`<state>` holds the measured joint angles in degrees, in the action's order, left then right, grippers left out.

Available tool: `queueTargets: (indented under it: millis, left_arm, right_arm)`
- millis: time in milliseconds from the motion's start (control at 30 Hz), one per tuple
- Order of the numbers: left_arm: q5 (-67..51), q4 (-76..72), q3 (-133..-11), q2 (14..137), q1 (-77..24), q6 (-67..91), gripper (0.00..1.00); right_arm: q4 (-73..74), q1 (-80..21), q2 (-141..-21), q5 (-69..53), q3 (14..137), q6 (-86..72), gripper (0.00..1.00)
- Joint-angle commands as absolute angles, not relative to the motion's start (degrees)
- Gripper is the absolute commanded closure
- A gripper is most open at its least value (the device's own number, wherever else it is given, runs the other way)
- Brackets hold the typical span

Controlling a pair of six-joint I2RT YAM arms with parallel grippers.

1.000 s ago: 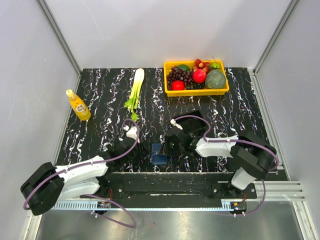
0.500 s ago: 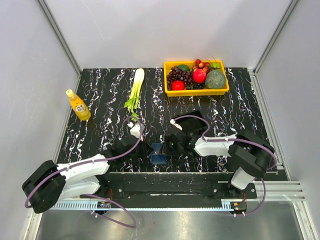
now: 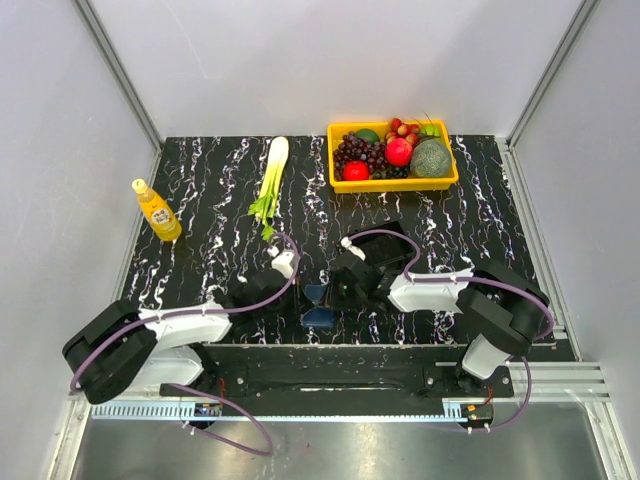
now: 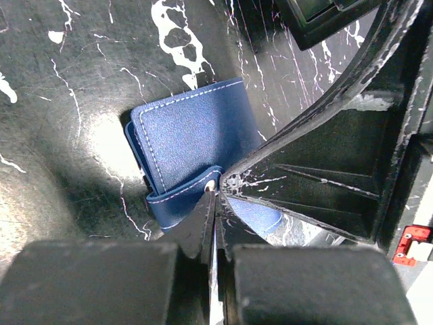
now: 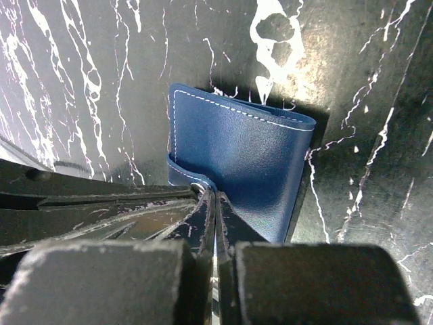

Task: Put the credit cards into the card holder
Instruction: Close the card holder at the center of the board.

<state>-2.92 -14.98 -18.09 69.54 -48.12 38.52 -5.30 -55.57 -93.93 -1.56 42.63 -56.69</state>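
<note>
The card holder (image 3: 318, 306) is a small blue wallet lying flat on the black marbled table between the two arms. In the left wrist view its blue cover (image 4: 193, 128) faces me and its strap (image 4: 177, 198) ends in a metal snap. My left gripper (image 4: 215, 192) is shut, its tips pinched at that snap end. Across from it, my right gripper (image 5: 215, 195) is shut at the card holder's (image 5: 243, 156) strap end beside the same snap. In the top view the left gripper (image 3: 300, 295) and right gripper (image 3: 333, 291) meet at the wallet. The credit cards are out of view.
A black open tray (image 3: 397, 240) lies behind the right wrist. A yellow basket (image 3: 340, 182) of fruit stands at the back, a green-white stalk vegetable (image 3: 272, 178) to its left, and an orange drink bottle (image 3: 157, 211) at the far left.
My left arm has swung right and forward up to the card holder, and its jaws have shut at the strap's end. The right gripper has stayed shut in place.
</note>
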Motion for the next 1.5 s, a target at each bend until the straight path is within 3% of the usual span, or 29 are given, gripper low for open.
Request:
queueTargets:
  millis: [0,200,533,900,1167,1200,1233,1300,1367,1467]
  left_arm:
    - [-1.59,-17.4,-19.07,71.98,-48.87,40.16,0.99]
    - [2.11,-15.03,-19.07,73.3,-48.95,42.1,1.0]
    - [7.29,-12.83,-19.42,60.91,-48.96,39.11,0.98]
    - [2.9,-21.87,-16.62,75.31,-50.53,44.38,1.0]
    - [9.49,-15.48,-17.93,71.47,-52.91,44.56,1.0]
    - [10.36,-13.47,-18.8,70.15,-52.91,44.13,0.98]
    - [10.98,-11.71,-19.42,68.92,-52.91,43.51,0.87]
    - [12.65,-8.37,-21.08,66.02,-52.91,42.19,0.8]
    - [16.24,-4.24,-22.84,62.33,-52.91,41.4,0.52]
    - [20.55,1.56,-25.48,57.32,-52.39,40.52,0.2]
  right_arm:
    - [-1.85,-55.55,-94.57,0.79,43.33,-55.55,1.0]
    - [-1.76,-55.55,-95.36,0.18,43.86,-55.11,1.0]
    - [-1.32,-55.55,-95.45,0.18,44.38,-54.84,1.0]
    - [-1.23,-55.55,-95.8,0.18,44.56,-54.93,1.0]
    - [-0.44,-55.55,-95.98,0.18,45.26,-54.58,1.0]
    - [-0.44,-55.55,-95.63,0.7,45.35,-54.58,0.96]
    - [1.56,-55.55,-95.1,1.4,45.35,-54.41,0.81]
    - [2.55,-55.55,-93.26,3.16,45.53,-53.35,0.7]
    - [3.51,-55.55,-90.02,5.35,45.79,-51.86,0.54]
    - [5.62,-55.46,-84.92,8.43,46.93,-48.44,0.47]
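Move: The closed card holder's middle is about 3 cm to the right of the left gripper, 1 cm ahead and 2 cm down; both grippers' fingertips already meet at its strap. From the right gripper it is about 2 cm left, level fore and aft, 2 cm down. The black tray stands some 13 cm ahead and 14 cm right of the right gripper; the celery lies about 26 cm ahead and 7 cm left of the left gripper. Keep the shut right fingertips pressing on the strap by the snap while the shut left gripper bears down briefly, lifts about 4 cm with 2 cm forward, then comes straight back down over the strap and dwells there. Then open both, the left wider; raise each about 1.5 cm, drawing the left some 3 cm leftward, off the card holder. ##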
